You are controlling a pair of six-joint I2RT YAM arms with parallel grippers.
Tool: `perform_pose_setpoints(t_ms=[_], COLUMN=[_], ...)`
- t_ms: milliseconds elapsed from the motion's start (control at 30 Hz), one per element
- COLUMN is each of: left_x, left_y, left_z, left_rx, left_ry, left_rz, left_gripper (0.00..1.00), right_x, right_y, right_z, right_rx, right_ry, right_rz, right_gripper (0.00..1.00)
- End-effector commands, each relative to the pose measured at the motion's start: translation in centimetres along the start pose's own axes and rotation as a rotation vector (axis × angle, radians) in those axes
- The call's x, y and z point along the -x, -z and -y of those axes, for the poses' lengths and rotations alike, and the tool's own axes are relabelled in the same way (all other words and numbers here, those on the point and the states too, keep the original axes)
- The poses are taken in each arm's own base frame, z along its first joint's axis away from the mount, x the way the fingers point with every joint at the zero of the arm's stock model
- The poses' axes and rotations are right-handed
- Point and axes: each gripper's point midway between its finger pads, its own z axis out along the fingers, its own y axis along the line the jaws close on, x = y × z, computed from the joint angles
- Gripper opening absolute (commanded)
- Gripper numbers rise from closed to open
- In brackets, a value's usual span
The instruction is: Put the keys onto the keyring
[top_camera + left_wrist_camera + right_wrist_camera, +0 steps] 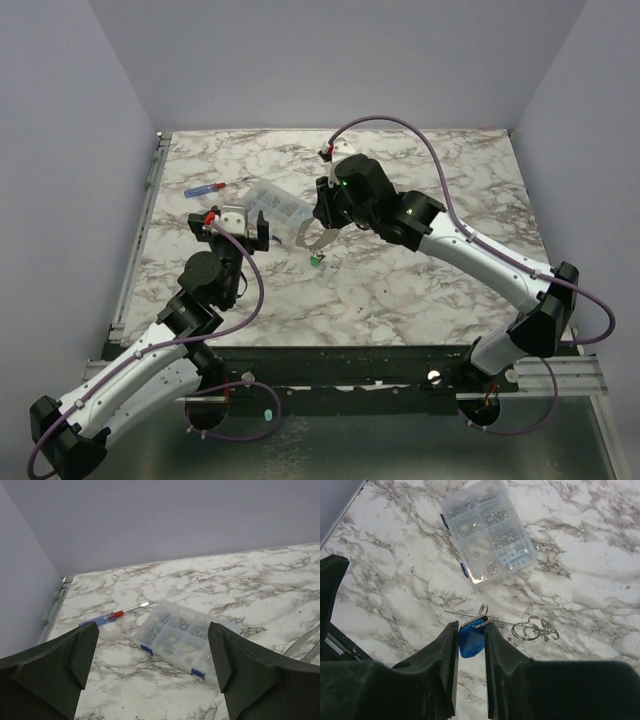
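My right gripper [471, 627] is shut on a key with a blue plastic head [471, 642], held upright between the pads well above the marble table. A small silver loop [481, 622] sticks out of the key's top. The thin wire of the keyring [460, 613] shows right behind that loop [318, 240]; whether they touch I cannot tell. The key [317, 261] shows green just below the right gripper in the top view. The left gripper [154, 655] hangs open and holds nothing, to the left of it [233, 228].
A clear compartment box [487, 530] of small hardware sits beyond both grippers [175, 635]. A red-and-blue screwdriver [107, 617] lies left of the box. Small split rings [525, 630] hang in the air to the right of the blue key. Grey walls enclose the table.
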Motion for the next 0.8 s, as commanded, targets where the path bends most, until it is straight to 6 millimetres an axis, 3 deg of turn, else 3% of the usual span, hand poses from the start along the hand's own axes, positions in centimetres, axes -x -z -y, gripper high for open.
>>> perform_pose_setpoints(t_ms=[0,467,600,767], left_x=[0.3,0.6,0.6,0.3], left_y=[-0.1,0.2,0.2,0.3], left_z=[-0.5,0.2,0.2,0.1], left_rx=[0.022,-0.027,-0.030,-0.030], left_ry=[0.014,0.020,0.017,0.012], left_rz=[0.005,0.008,0.006,0.001], left_gripper=[0.99,0.98,0.98,0.98], right_x=[-0.1,-5.0,-7.0,-9.5], right_y=[2.6,12.4,11.7,7.5], right_z=[0.7,1.3,1.2,2.6], right_rx=[-0.073,-0.100,-0.110,-0.202], right_ry=[-0.161,-0.477,-0.508,-0.434], right_rz=[-0.038,-0.211,-0.256,-0.274], right_gripper=[0.01,0.01,0.01,0.01])
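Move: The right fingers already pinch the blue key, with the wire loop of the keyring and its other keys hanging off it. The bare spot the bunch goes to lies some 9 cm back, 9 cm to the right and roughly 20 cm below; the front table edge is about 21 cm straight back, and the clear parts box 13 cm ahead and 13 cm to the left. From the left hand that spot is about 9 cm back and 27 cm to the right. Keeping its pinch on the blue key, the right hand swings the bunch back and to the right, about 9 cm each way, away from the parts box towards the front table edge. It dips slightly, rises some 4 cm, then drops sharply by nearly 5 cm, while the wrist tips its fingers steadily downward, about 25 degrees, and turns clockwise. ##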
